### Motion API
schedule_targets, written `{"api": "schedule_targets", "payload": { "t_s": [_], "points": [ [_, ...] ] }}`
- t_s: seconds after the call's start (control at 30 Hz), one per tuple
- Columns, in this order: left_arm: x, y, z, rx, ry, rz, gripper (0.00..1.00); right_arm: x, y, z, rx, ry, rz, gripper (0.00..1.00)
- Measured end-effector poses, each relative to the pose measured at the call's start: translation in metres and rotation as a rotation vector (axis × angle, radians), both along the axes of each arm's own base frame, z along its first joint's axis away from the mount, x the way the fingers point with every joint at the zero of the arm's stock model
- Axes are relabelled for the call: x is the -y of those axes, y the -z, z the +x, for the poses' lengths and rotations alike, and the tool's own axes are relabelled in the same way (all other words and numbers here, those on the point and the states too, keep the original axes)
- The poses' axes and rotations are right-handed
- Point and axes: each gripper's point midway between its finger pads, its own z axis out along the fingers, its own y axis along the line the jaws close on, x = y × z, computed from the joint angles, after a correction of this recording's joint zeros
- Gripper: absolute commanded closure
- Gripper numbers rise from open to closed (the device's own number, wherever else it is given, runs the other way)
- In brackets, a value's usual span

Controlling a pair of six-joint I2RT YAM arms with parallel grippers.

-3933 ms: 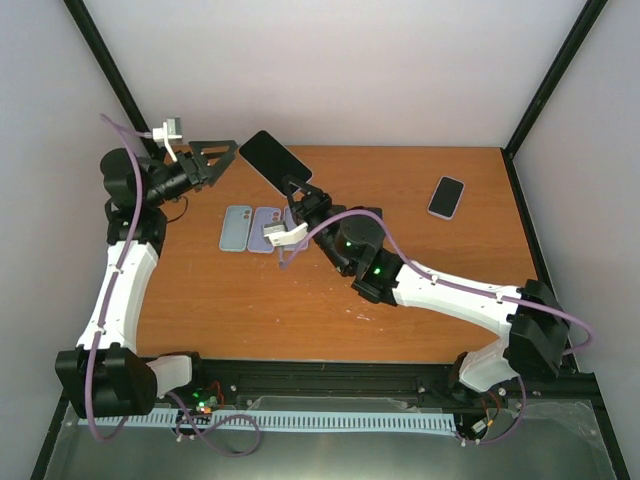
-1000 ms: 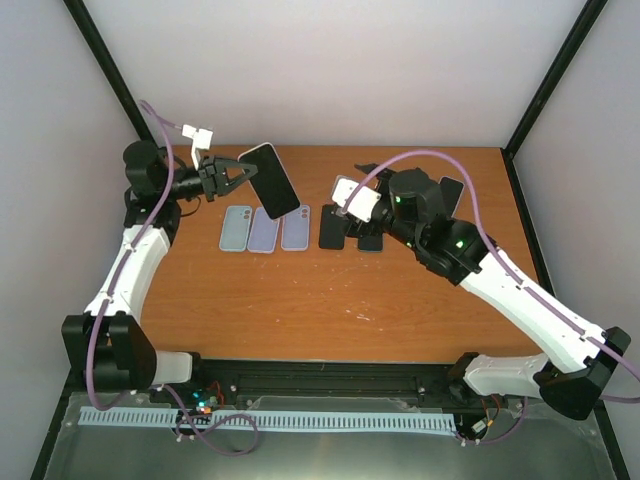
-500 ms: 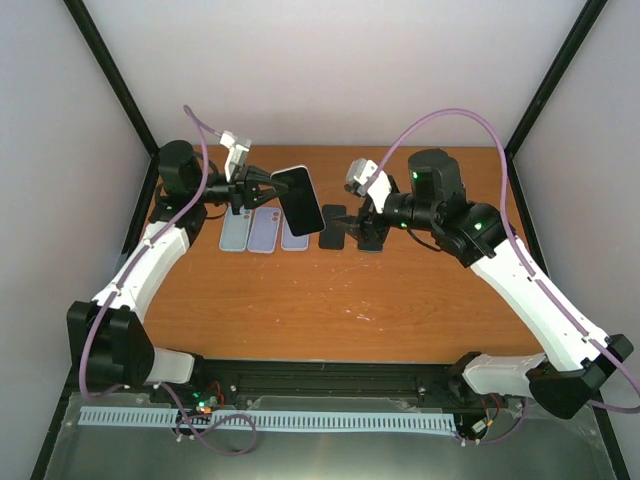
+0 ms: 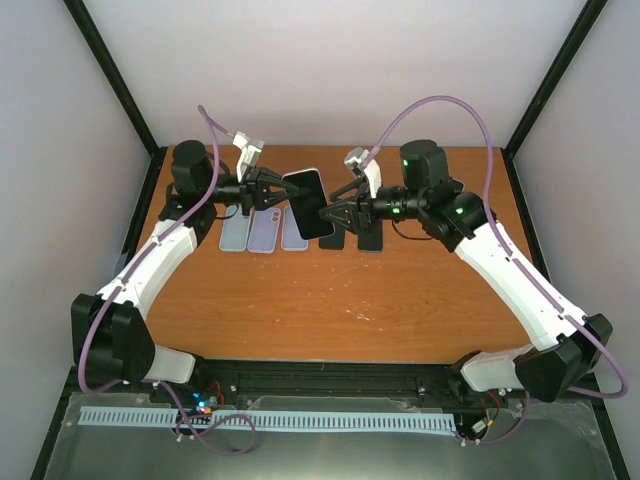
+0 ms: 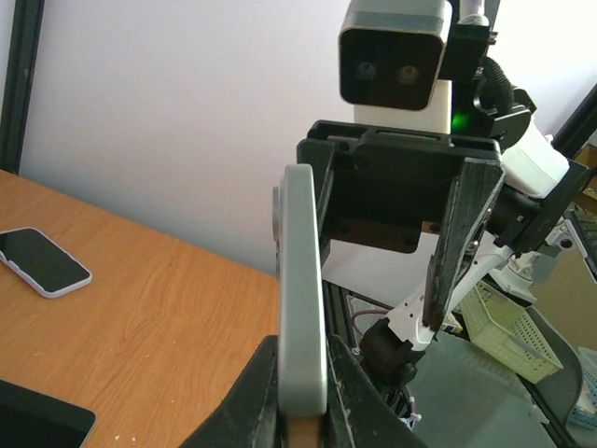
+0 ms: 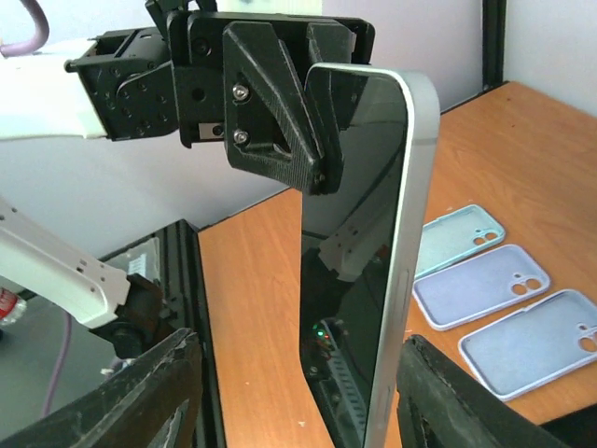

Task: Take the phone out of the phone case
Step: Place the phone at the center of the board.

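Observation:
The phone (image 4: pixel 308 203), black screen in a pale grey phone case (image 6: pixel 415 187), hangs in the air above the back of the table. My left gripper (image 4: pixel 275 190) is shut on its left end; in the left wrist view the case (image 5: pixel 303 299) stands edge-on between those jaws (image 5: pixel 303 411). My right gripper (image 4: pixel 335 212) faces it from the right, open. In the right wrist view its two fingers (image 6: pixel 154 392) straddle the phone's (image 6: pixel 359 280) near end, one well off the screen, the other close beside the case's edge.
Three empty pale cases (image 4: pixel 263 232) lie side by side on the table under the left gripper. Two dark phones (image 4: pixel 370 238) lie beneath the right gripper. Another phone in a white case (image 5: pixel 42 261) lies further back on the table.
The left arm carried the phone rightward towards the middle. The right gripper swung left, came level with the phone's free end, and its jaws opened, then began to close around it.

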Motion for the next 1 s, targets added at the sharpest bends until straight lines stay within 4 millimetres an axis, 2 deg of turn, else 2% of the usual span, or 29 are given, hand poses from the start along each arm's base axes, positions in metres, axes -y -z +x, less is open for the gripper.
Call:
{"api": "schedule_targets", "payload": {
  "t_s": [0.23, 0.63, 0.8, 0.83, 0.87, 0.93, 1.0],
  "points": [
    [0.006, -0.002, 0.000, -0.013, 0.012, -0.008, 0.99, -0.009, 0.012, 0.010, -0.076, 0.002, 0.013, 0.55],
    [0.009, -0.004, 0.001, -0.051, 0.011, -0.015, 0.99, -0.010, 0.018, 0.018, -0.136, 0.011, 0.033, 0.96],
    [0.010, -0.003, 0.002, -0.073, 0.014, -0.014, 0.96, -0.007, 0.017, 0.016, -0.160, -0.022, 0.062, 0.97],
    [0.010, -0.003, 0.003, -0.078, 0.011, -0.013, 0.89, -0.006, 0.017, 0.017, -0.164, -0.023, 0.065, 0.97],
    [0.010, -0.003, 0.003, -0.081, 0.007, -0.013, 0.76, -0.005, 0.018, 0.017, -0.167, -0.025, 0.068, 0.97],
    [0.011, -0.003, 0.006, -0.085, -0.004, -0.012, 0.40, -0.004, 0.018, 0.017, -0.176, -0.031, 0.075, 0.97],
    [0.012, -0.004, 0.011, -0.081, -0.031, -0.016, 0.14, -0.002, 0.020, 0.019, -0.198, -0.014, 0.075, 0.97]
  ]
}}
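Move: The phone is already pinched in the left hand by its left edge, in mid-air; its middle lies about 4 cm right and 3 cm back of that hand. From the open right hand, the phone's middle is some 5 cm left, 2 cm ahead and 2 cm lower. Some 35 cm below the right hand and 17 cm ahead lie a left black phone (about 1 cm left), a right black phone (about 10 cm right) and a lavender case (about 11 cm left). The right fingers shut on the phone's free right edge and pinch it, the hand having eased forward and down about 2 cm and a little left, its wrist rolling some 10 degrees. Once closed, they draw back right about 1 cm. The left hand keeps its hold, shifting about 1 cm right towards the right hand, and only at the very end opens its fingers to let go. ##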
